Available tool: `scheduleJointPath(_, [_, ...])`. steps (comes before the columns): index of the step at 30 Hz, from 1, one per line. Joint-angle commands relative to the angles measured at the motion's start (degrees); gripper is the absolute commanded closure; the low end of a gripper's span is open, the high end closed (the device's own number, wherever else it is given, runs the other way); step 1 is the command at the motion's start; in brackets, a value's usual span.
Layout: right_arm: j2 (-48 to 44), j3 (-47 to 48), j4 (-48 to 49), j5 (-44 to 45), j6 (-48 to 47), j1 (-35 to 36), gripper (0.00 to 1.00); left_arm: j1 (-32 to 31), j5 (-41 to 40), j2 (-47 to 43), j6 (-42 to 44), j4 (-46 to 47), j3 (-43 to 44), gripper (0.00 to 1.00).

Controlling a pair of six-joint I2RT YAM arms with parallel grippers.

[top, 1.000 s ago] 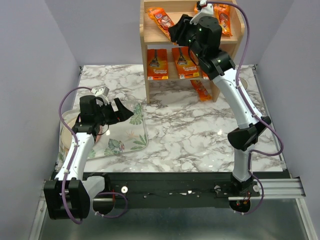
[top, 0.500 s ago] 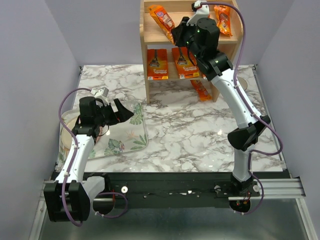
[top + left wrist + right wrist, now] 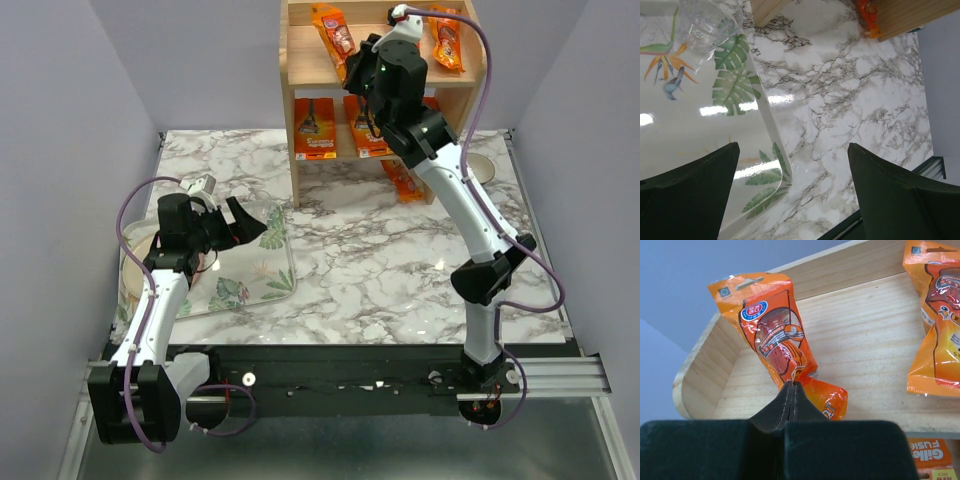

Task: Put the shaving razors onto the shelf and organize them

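The wooden shelf stands at the back of the table. On its top tier a narrow orange razor pack stands tilted, and my right gripper is shut on its lower edge. A second pack lies to the right on the same board. In the top view the held pack is at the top left, with two wide packs on the lower tier. Another pack lies on the table by the shelf's right foot. My left gripper hovers open over the tray's right edge, holding nothing.
A leaf-print tray lies at the left, with a clear plastic cup on it. A round wooden dish sits on the tray's left side. Another round dish is right of the shelf. Walls close in on both sides.
My right gripper has closed on the top-tier pack. The pack has swung from lying diagonal to nearly upright. The left arm has not moved.
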Motion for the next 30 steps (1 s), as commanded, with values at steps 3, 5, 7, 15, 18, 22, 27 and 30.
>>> scheduleJointPath(3, [0.39, 2.36, 4.31, 11.42, -4.25, 2.07, 0.99, 1.16, 1.4, -1.19, -1.48, 2.07, -1.15, 0.01])
scheduleJointPath(5, [0.75, 1.74, 4.22, 13.01, -3.64, 1.99, 0.99, 1.34, 1.22, -1.28, -1.13, 1.46, -0.54, 0.01])
scheduleJointPath(7, [1.01, 1.56, 3.69, 16.61, -2.58, 1.99, 0.98, 1.69, 1.22, -1.63, -1.04, 0.75, -0.36, 0.01])
scheduleJointPath(15, [3.73, 4.11, 6.68, 14.43, -3.46, 2.07, 0.96, 3.18, 1.22, -3.39, -0.34, -1.62, -0.8, 0.01])
scheduleJointPath(18, [4.44, 4.03, 6.16, 14.6, -2.67, 1.99, 0.96, 3.62, 1.22, -3.92, -0.16, -2.24, -1.06, 0.01])
scheduleJointPath(22, [5.58, 4.64, 6.77, 15.74, -2.58, 1.99, 0.9, 3.89, 1.31, -4.09, -0.25, -2.5, -1.41, 0.01])
scheduleJointPath(27, [7.16, 6.75, 9.92, 15.23, -4.15, 1.99, 0.48, 4.24, 1.31, -3.74, 0.19, -3.47, -0.45, 0.01])
scheduleJointPath(30, [6.29, 7.19, 10.55, 13.03, -5.04, 2.16, 0.37, 4.5, 1.22, -3.65, 0.55, -3.82, 0.08, 0.01])
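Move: The right hand is at the front edge of the top shelf, its shut fingertips at the lower end of the leftmost razor pack, whose middle lies about 5 cm ahead and 3 cm left, about level. The next razor pack is some 11 cm right and 5 cm ahead, the end pack about 17 cm right and 6 cm ahead. From the left hand the leftmost pack is roughly 24 cm ahead, 16 cm right and 30 cm up. The right hand swings right 2 cm, turning clockwise 10 degrees, then advances 2 cm toward the pack, opening halfway. ##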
